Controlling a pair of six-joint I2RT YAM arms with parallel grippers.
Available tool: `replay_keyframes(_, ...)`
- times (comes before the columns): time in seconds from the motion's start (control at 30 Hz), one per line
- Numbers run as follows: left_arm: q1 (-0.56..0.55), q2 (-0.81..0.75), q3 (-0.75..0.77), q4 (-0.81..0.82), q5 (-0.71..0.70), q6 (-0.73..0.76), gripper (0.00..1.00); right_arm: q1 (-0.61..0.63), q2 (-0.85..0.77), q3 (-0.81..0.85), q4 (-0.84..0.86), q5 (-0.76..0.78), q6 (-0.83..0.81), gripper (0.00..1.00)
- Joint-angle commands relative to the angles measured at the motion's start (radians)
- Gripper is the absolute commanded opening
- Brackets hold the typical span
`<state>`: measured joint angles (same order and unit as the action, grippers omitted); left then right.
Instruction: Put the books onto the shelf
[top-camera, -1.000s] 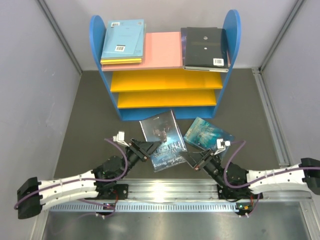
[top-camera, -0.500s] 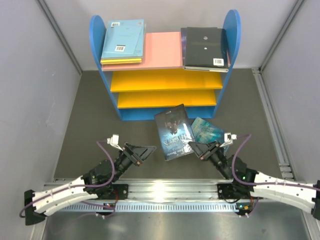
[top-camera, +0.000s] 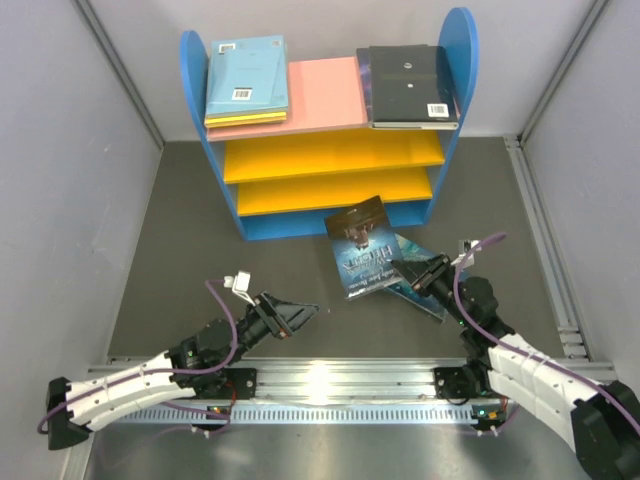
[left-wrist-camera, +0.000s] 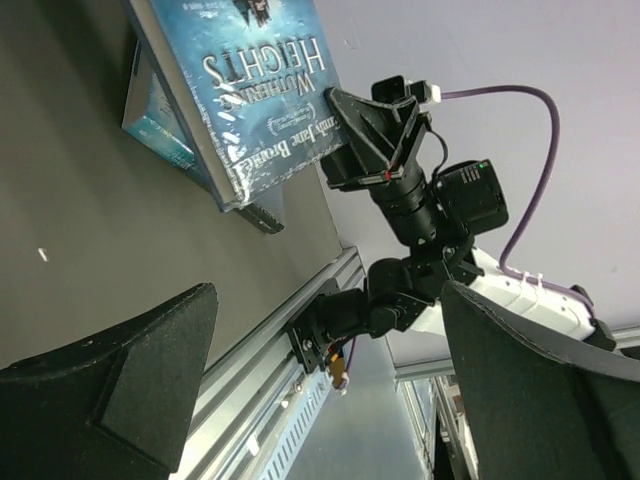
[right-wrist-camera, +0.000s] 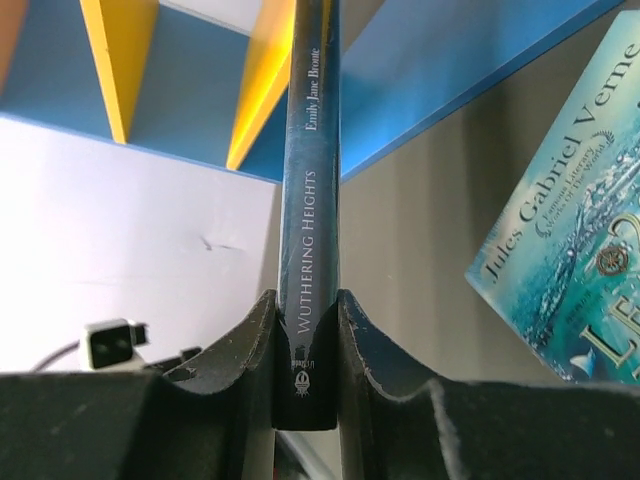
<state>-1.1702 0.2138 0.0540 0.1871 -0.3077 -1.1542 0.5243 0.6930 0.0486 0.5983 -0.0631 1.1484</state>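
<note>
The shelf (top-camera: 330, 155) stands at the back, with light blue books (top-camera: 247, 80) and a black book (top-camera: 408, 85) lying on its pink top. My right gripper (top-camera: 412, 282) is shut on the spine of a dark blue book (top-camera: 364, 247), which it holds flat, cover up, in front of the shelf's base. The right wrist view shows that spine (right-wrist-camera: 310, 190) clamped between the jaws of the right gripper (right-wrist-camera: 307, 310). A teal book (top-camera: 428, 265) lies flat on the floor beside it. My left gripper (top-camera: 303, 313) hangs open and empty, left of the dark blue book (left-wrist-camera: 265, 90).
Grey walls close in both sides of the dark mat (top-camera: 180, 250). A metal rail (top-camera: 330, 380) with the arm bases runs along the near edge. In the right wrist view the shelf's blue base (right-wrist-camera: 450, 70) is just beyond the held book.
The left gripper opened wider and drew back a little toward the near edge. The right gripper lowered the dark blue book flat and carried it toward the shelf.
</note>
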Motion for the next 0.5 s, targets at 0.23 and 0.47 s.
replay_keyframes(0.23,0.003,0.125,-0.189,0.153,-0.007,0.025,0.98,-0.109,0.02,0.06,0.52,-0.204,0.227,0.0)
replay_keyframes(0.47,0.003,0.22,-0.195,0.227,-0.01,0.022,0.98,-0.196,0.057,0.112,0.495,-0.251,0.264,0.0)
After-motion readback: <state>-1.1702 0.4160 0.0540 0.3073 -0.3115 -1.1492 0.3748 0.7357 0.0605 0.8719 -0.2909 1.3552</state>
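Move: Wuthering Heights is already pinched in the right hand. The free middle of the pink top board lies roughly 27 cm ahead of that hand, 19 cm left and 25 cm up; the dark stack stands about 18 cm to the right of that gap, the light blue stack some 22 cm to its left. On the table, the Verne book lies about 6 cm ahead, 5 right and 14 below. From the left hand the gap is about 38 cm ahead, 7 right, 22 up. Wuthering Heights, kept in the right hand's unchanged pinch, is carried almost straight up by about 6.5 cm, slowly at first, away from the Verne book and towards the height of the pink top board. That wrist rolls some 15 degrees, left side rising, and the fingers tip slightly upward. The left hand, empty and wide open, sinks about 2 cm, drifting a little right. ##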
